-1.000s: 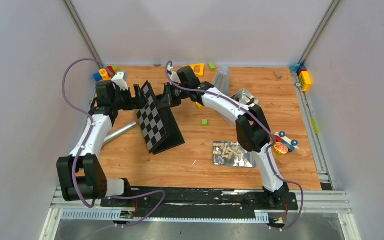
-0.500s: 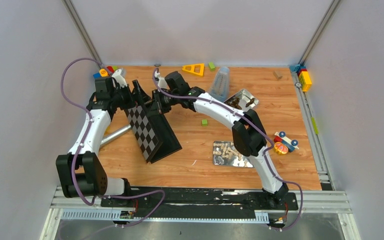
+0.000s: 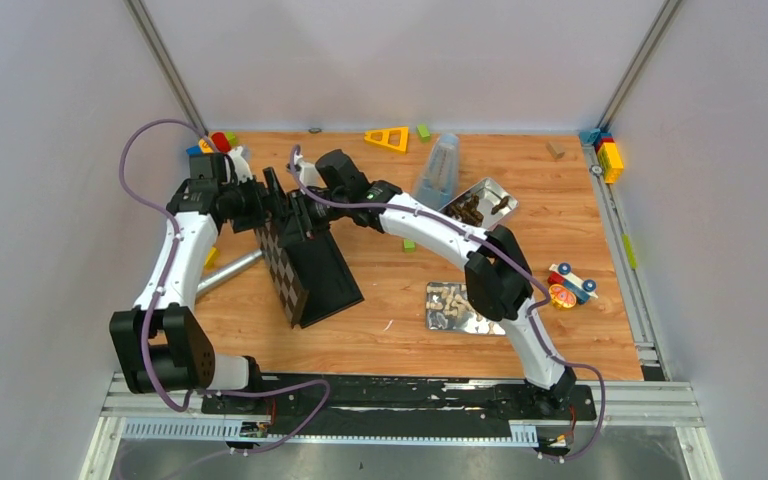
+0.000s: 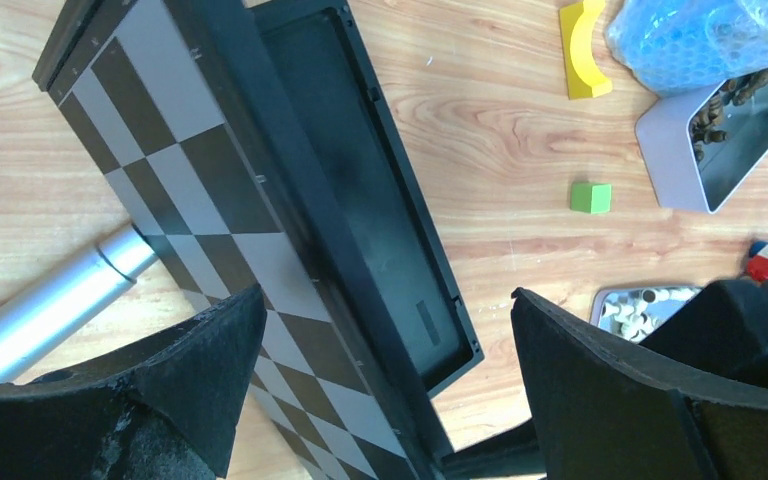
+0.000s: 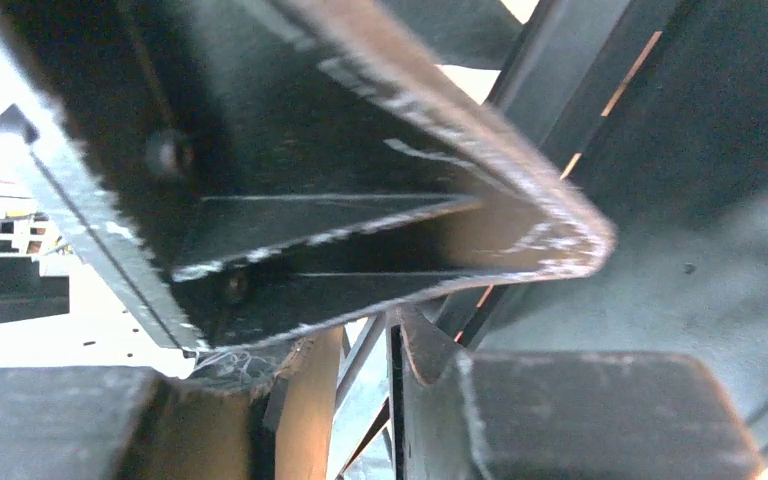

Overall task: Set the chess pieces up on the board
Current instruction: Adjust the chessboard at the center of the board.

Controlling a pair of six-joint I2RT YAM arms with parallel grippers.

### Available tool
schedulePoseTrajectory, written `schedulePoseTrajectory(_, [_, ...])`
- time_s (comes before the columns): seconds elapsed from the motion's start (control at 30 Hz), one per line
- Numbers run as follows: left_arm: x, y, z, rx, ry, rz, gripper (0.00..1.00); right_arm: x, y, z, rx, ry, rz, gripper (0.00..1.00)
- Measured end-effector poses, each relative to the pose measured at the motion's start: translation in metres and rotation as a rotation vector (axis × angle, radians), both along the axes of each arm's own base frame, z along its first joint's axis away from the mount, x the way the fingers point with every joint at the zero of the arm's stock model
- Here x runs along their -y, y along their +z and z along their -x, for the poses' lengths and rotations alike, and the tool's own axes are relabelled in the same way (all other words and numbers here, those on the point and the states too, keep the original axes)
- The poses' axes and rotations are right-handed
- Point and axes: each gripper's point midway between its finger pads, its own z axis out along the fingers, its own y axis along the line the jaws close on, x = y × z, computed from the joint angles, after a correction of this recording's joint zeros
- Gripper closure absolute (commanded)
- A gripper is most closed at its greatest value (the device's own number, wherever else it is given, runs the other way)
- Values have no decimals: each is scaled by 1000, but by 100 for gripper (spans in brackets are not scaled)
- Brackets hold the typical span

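The board is partly unfolded: one half lies on the table with its black inside up, and the checkered half stands tilted on its hinge. My left gripper hovers wide open over the board's far end; in its wrist view the board passes below the left gripper, untouched. My right gripper is at the raised half's far edge. In the right wrist view the right gripper is parted by a narrow gap, with table showing through. Cream chess pieces lie in a flat tin.
A second tin holds dark pieces, beside a bundle of clear bubble wrap. A silver cylinder lies left of the board. A green cube, a yellow triangle, a toy car and coloured blocks are scattered around.
My right arm has swung left and pushed the raised checkered half steeper, toward the left. Its jaws have parted slightly. The left gripper has stayed wide open and shifted a little left.
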Motion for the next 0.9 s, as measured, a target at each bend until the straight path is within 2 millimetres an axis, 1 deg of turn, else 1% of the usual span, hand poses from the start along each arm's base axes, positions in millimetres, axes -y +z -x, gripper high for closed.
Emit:
schedulePoseTrajectory(0.1, [-2,4,3,-18,-8,-15,0,-6,5,14,10,30,-9,75])
schedulePoseTrajectory(0.2, [-5,1,9,-51,-16,-41,1,-11,7,27,12,57,-13,75])
schedulePoseTrajectory(0.23, [-6,-1,12,-64,-18,-51,2,-14,7,32,12,68,-13,75])
schedulePoseTrajectory(0.33, [-12,-8,20,-108,-24,-79,4,-17,7,40,10,85,-15,75])
schedulePoseTrajectory(0.47, [-20,-22,33,-186,-34,-111,11,-20,8,50,7,107,-16,73])
schedulePoseTrajectory(0.53, [-25,-25,39,-209,-36,-124,16,-20,8,51,7,112,-17,70])
schedulePoseTrajectory(0.57, [-27,-27,42,-221,-38,-129,20,-20,8,51,9,113,-17,67])
schedulePoseTrajectory(0.6, [-29,-27,44,-230,-38,-132,26,-20,7,51,9,115,-17,64])
schedulePoseTrajectory(0.63, [-31,-28,46,-237,-39,-136,27,-20,8,52,11,117,-19,61])
schedulePoseTrajectory(0.73, [-34,-30,53,-260,-48,-144,37,-17,11,53,30,121,-20,51])
schedulePoseTrajectory(0.77, [-35,-31,55,-266,-51,-146,39,-15,12,54,38,122,-18,48])
schedulePoseTrajectory(0.87, [-36,-32,58,-276,-59,-150,50,-5,18,53,67,113,-7,42])
schedulePoseTrajectory(0.9, [-36,-32,59,-277,-61,-149,52,-1,21,53,81,110,-5,41])
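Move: The chessboard's raised checkered leaf is the target: its middle is about 8 cm back of the left hand, level with it sideways and some 9 cm below. From the right hand, which is at the leaf's upper edge, that middle is roughly 5 cm back, 1 cm left and 9 cm down. The flat black half lies about 9 cm back and 8 cm right of the left hand, the silver cylinder about 10 cm back and 11 cm left, both near 15 cm below. The left hand draws back about 6 cm, drifting left and down some 3 cm each over the leaf's raised edge while its wrist tips down about 15 degrees, and its wide-open fingers close to about half with the edge between them. The right hand carries on back about 5 cm and a little left along the same edge, then stops, opens its nearly shut fingers to about half around the leaf, and starts to rise about 1 cm while easing back to the right. ##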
